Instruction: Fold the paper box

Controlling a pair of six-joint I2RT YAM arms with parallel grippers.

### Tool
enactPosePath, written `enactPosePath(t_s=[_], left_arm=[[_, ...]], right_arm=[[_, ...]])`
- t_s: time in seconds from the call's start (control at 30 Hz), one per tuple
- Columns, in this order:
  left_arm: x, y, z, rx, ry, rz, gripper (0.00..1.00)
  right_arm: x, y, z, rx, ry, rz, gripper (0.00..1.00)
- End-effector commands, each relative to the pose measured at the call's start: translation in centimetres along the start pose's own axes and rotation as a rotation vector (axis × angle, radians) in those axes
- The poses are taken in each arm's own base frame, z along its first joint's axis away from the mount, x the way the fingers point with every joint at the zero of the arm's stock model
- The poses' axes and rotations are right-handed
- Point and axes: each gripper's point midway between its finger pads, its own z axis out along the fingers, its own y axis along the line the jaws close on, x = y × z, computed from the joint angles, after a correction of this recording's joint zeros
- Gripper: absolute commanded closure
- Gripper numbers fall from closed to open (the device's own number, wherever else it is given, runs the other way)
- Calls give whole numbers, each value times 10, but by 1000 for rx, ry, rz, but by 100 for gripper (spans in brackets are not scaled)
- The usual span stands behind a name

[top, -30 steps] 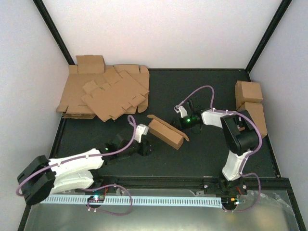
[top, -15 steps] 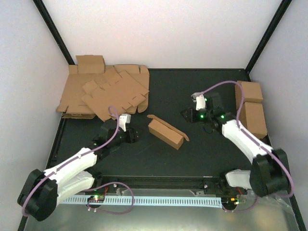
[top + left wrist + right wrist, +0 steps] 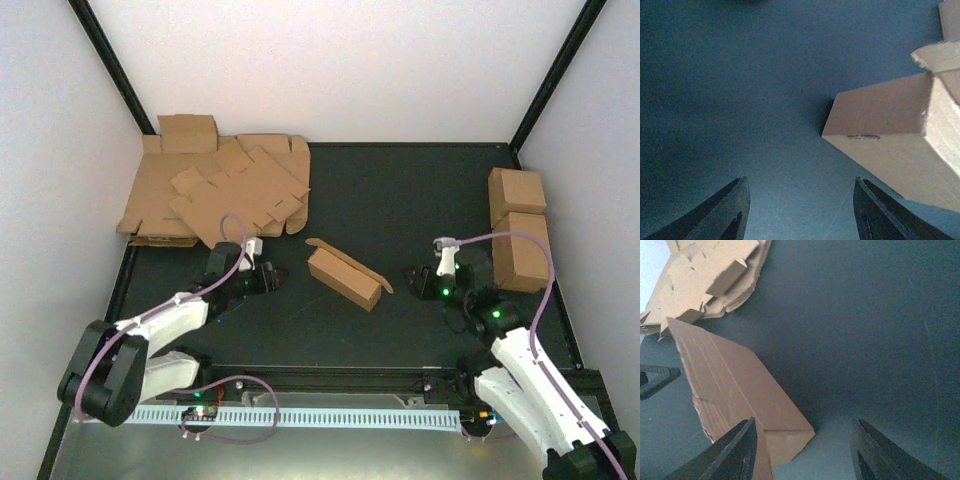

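Note:
The paper box (image 3: 343,277), a long brown cardboard piece folded into a tube with one long flap raised, lies at an angle mid-table. My left gripper (image 3: 271,279) stands open a short way to its left, touching nothing. In the left wrist view the box (image 3: 890,135) sits ahead and to the right of the left gripper (image 3: 800,200), with only bare mat between the fingers. My right gripper (image 3: 413,276) is open to the box's right, clear of it. In the right wrist view the box's end (image 3: 735,385) lies ahead of the left finger of the right gripper (image 3: 805,450).
A heap of flat cardboard sheets (image 3: 215,195) fills the back left corner and also shows as a heap (image 3: 710,275) in the right wrist view. Two brown cardboard cuboids (image 3: 517,190) (image 3: 525,250) stand along the right edge, close behind my right arm. White walls enclose the black mat (image 3: 400,190).
Both grippers have drawn back from the box: the left one moved left, the right one swung from the back toward the near right. The box has not moved.

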Motion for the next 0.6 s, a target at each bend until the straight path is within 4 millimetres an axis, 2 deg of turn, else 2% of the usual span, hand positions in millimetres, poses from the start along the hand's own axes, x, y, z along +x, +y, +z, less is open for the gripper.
enactPosePath(t_s=[0.0,0.1,0.27,0.43,0.57], left_arm=[[-7,-14,7,65,24,-22,41],[-4,-11,13,61,43,-37,41],[8,-6,24,62,110,-64,41],[12,-7,31,78,113,-86,42],[11,-12,37,106,110,-86,49]], right_arm=[[26,-11,4,10,40,142,46],[39,-14,10,-9,62,192,46],[55,-31,19,42,69,276,48],[68,-45,23,90,65,351,58],[79,-40,30,25,83,403,70]])
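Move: The paper box stands between my hands. Its middle is about 13 cm to the right of my left hand, 1 cm ahead and 5 cm lower. From my right hand it is roughly 12 cm left, 2 cm ahead and 11 cm below. The cardboard sheets lie some 12 cm left and 18 cm ahead of my left hand; the nearer finished carton is about 20 cm right and 5 cm ahead of my right hand. I bring both hands down on either side of the paper box, touching nothing. My right hand sinks about 9 cm and draws back 3 cm, tipping its fingers down some 15 degrees and turning a little clockwise as they partly close late on. My left hand drops about 4 cm, easing right towards the box with its fingers still open, tipping down too. ##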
